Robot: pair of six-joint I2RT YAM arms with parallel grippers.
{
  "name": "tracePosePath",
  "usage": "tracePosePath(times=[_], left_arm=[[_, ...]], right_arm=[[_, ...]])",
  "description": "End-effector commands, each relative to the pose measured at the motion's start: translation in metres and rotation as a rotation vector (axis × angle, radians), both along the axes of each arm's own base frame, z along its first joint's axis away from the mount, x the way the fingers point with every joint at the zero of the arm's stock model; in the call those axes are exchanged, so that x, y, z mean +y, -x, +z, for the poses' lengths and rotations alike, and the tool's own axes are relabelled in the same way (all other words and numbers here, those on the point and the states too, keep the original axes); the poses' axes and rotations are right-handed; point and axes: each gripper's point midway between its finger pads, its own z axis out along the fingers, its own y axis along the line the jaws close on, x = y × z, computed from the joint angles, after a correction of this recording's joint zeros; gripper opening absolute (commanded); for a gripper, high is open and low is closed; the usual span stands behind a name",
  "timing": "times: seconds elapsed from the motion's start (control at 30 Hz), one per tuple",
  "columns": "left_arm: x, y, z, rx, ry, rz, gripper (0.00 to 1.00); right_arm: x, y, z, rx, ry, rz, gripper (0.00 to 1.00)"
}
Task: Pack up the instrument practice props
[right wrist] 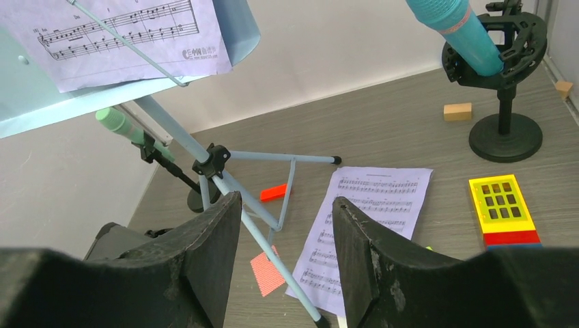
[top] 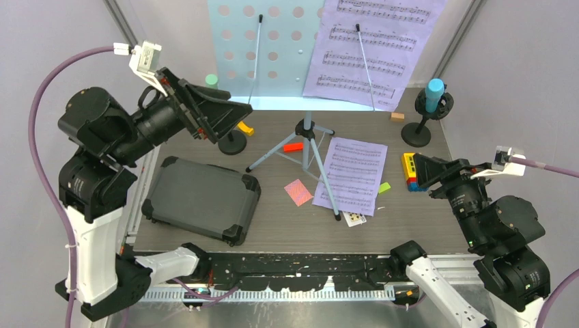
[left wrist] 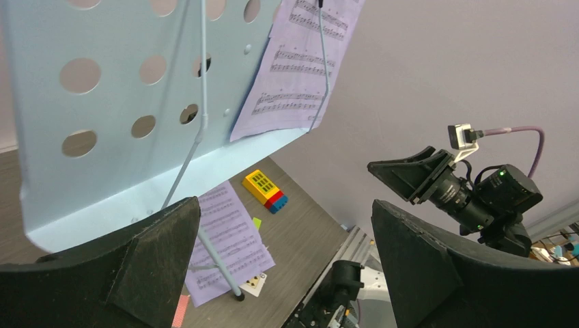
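Note:
The pale blue perforated music rack [top: 252, 48] stands at the back on tripod legs [top: 307, 147]. One lilac page [top: 372, 48] is clipped on it; another lilac page [top: 351, 174] lies on the table under a leg. The green microphone [top: 212, 80] sits in a black pole whose base [top: 232, 143] is behind my left gripper [top: 235, 119], which is open and empty, raised near the rack [left wrist: 102, 102]. The blue microphone [top: 434, 92] sits in its round-based pole [top: 416, 134] at the back right. My right gripper [top: 418, 172] is open and empty, right of the table page [right wrist: 372, 219].
A closed dark grey case [top: 201, 198] lies at the front left. A red-backed card [top: 298, 192] and face-up cards [top: 354, 218] lie near the tripod. A yellow block [top: 409, 171], an orange-red block [top: 293, 146], a tan block [top: 397, 116] and a green piece [top: 384, 186] are scattered about.

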Motion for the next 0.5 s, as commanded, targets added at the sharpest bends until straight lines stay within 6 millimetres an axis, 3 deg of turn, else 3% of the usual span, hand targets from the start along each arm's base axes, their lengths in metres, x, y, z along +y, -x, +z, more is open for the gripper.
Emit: tracePosePath(times=[0.0, 0.2, 0.47], left_arm=[[-0.010, 0.002, 0.028, -0.057, 0.057, -0.027, 1.00], [-0.041, 0.011, 0.029, -0.065, 0.044, -0.088, 1.00], [-0.122, 0.036, 0.000, -0.146, -0.110, -0.139, 1.00]], right_arm=[[-0.004, -0.002, -0.001, -0.008, 0.022, -0.022, 0.57], [-0.005, -0.004, -0.005, 0.002, 0.031, -0.032, 0.57], [-0.007, -0.004, 0.006, -0.019, 0.055, -0.034, 0.57]])
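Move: The sheet still on the stand, which the left hand seems to go for, has its middle about 25 cm ahead of this high-held hand, 26 cm to its right and some 4 cm lower. The second sheet lies on the table roughly 15 cm ahead, 29 cm right and 57 cm below; the case is about 7 cm ahead, 26 cm left and 53 cm below. From the right hand, the stand's sheet is some 26 cm ahead, 10 cm left and 11 cm higher. Empty and wide open, the left hand starts slowly and then swings ever faster to the right, about 10 cm, crossing in front of the stand's bare left half towards the side where the sheet is still clipped. After an early rise of barely a centimetre it curves back some 5 cm towards its own base, staying near its height while the wrist turns about 15 degrees clockwise, so that the fingers point more squarely to the right, touching nothing. ##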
